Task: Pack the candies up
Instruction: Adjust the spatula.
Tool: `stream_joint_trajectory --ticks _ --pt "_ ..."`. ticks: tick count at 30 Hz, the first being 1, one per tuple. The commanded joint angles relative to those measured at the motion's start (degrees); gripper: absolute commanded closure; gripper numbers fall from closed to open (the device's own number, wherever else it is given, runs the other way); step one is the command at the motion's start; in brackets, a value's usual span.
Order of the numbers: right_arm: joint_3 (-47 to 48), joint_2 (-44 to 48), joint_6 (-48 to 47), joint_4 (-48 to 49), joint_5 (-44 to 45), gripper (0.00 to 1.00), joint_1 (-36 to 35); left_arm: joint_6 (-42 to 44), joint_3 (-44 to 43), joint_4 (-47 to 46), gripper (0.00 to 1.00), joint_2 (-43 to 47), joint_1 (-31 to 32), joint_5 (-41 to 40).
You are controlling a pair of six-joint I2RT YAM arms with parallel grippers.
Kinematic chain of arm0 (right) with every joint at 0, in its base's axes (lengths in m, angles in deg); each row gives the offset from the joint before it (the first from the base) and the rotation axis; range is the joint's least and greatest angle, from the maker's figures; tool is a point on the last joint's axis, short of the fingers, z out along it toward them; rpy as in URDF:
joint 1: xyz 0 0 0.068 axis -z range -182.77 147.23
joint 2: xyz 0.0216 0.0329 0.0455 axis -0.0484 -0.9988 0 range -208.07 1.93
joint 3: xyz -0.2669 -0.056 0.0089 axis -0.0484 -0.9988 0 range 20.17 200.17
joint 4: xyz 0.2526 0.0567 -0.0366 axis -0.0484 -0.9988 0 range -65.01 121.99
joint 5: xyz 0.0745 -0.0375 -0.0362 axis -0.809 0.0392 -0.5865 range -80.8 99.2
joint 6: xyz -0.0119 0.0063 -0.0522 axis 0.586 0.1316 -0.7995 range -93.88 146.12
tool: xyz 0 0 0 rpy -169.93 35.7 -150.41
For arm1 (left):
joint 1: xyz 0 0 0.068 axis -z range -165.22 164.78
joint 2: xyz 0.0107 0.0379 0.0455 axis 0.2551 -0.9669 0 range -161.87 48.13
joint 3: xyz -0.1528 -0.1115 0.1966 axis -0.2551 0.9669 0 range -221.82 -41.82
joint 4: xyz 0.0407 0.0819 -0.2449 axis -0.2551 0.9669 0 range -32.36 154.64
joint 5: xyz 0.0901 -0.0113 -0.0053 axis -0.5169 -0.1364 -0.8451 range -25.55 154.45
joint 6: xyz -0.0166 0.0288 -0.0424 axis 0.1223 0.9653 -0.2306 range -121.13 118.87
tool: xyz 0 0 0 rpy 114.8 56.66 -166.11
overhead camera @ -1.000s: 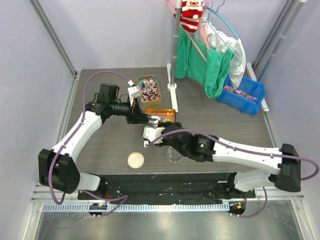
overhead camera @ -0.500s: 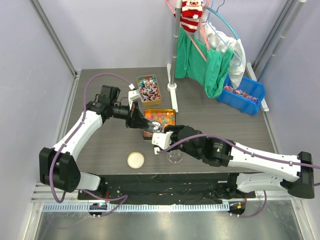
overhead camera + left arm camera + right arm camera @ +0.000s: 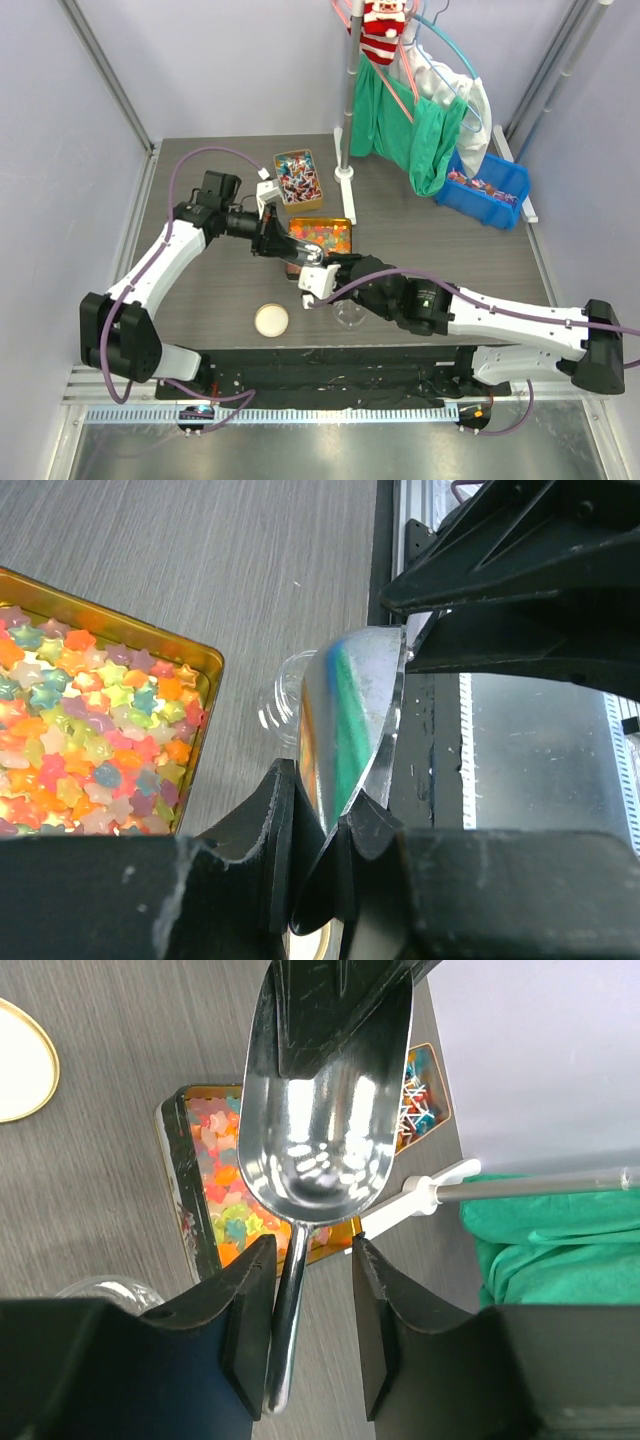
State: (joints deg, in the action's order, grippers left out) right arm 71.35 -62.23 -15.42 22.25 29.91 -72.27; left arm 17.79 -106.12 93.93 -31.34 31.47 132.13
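Observation:
The candies [image 3: 297, 178], red, blue and white wrapped sweets, fill a small gold tin at the back; the right wrist view shows them [image 3: 415, 1100] beyond the scoop. More lie in a blue bin [image 3: 487, 187]. My left gripper [image 3: 285, 245] [image 3: 325, 800] is shut on the bowl rim of an empty metal scoop [image 3: 305, 255] [image 3: 355, 720]. My right gripper [image 3: 318, 278] [image 3: 312, 1260] is open around the scoop's [image 3: 315, 1150] handle, which rests against one finger with a gap to the other.
An orange tin of star-shaped jelly pieces [image 3: 322, 235] lies under the scoop. A small clear jar [image 3: 350, 314] and its round lid [image 3: 271, 320] sit near the front edge. A stand with hanging green cloth [image 3: 415, 125] rises at the back.
My right arm has drawn back off the jelly tin and settled around the scoop's handle, its jaws a little narrower than half a second ago. The left gripper has kept hold of the scoop.

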Motion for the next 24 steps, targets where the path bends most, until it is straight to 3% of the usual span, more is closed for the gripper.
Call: stream_joint_trajectory --ticks 1,11,20,24 --pt "-0.3 -1.2 -0.8 9.0 2.7 0.61 -0.1 0.5 -0.2 -0.4 1.0 -0.5 0.0 2.5" --pt "-1.6 -4.3 -3.7 16.0 6.2 0.67 -1.7 0.2 -0.4 -0.7 1.0 -1.7 0.0 2.9" --pt "-3.1 -5.5 -5.5 19.7 8.7 0.98 -2.9 0.0 -0.4 -0.9 1.0 -1.8 0.0 3.3" --pt "-3.7 -4.9 -5.3 19.4 8.2 0.99 -2.9 -0.1 -0.3 -1.1 1.0 -1.8 0.0 3.2"
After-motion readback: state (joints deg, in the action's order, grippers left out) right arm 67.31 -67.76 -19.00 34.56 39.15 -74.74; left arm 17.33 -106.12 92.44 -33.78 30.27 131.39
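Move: The spatula hangs in the air, its blade tip already in the left fingers; its bare handle lies between the open right fingertips, about 1 cm to the left of that hand's point and level with it. From the right hand the tin of star candies is about 11 cm ahead, 1 cm left and 17 cm below; the glass bowl is 4 cm back, 5 cm right, equally low. From the left hand, the handle is roughly 9 cm right and 3 cm back. Around the spatula's thin handle the right fingers close from nearly half open and pinch it, while the right hand sinks and goes forward, each about 1.5 cm, and shifts 1 cm left, turning slightly clockwise. The left fingers keep their hold on the blade tip as that hand carries it some 1.5 cm forward and 1 cm down. ##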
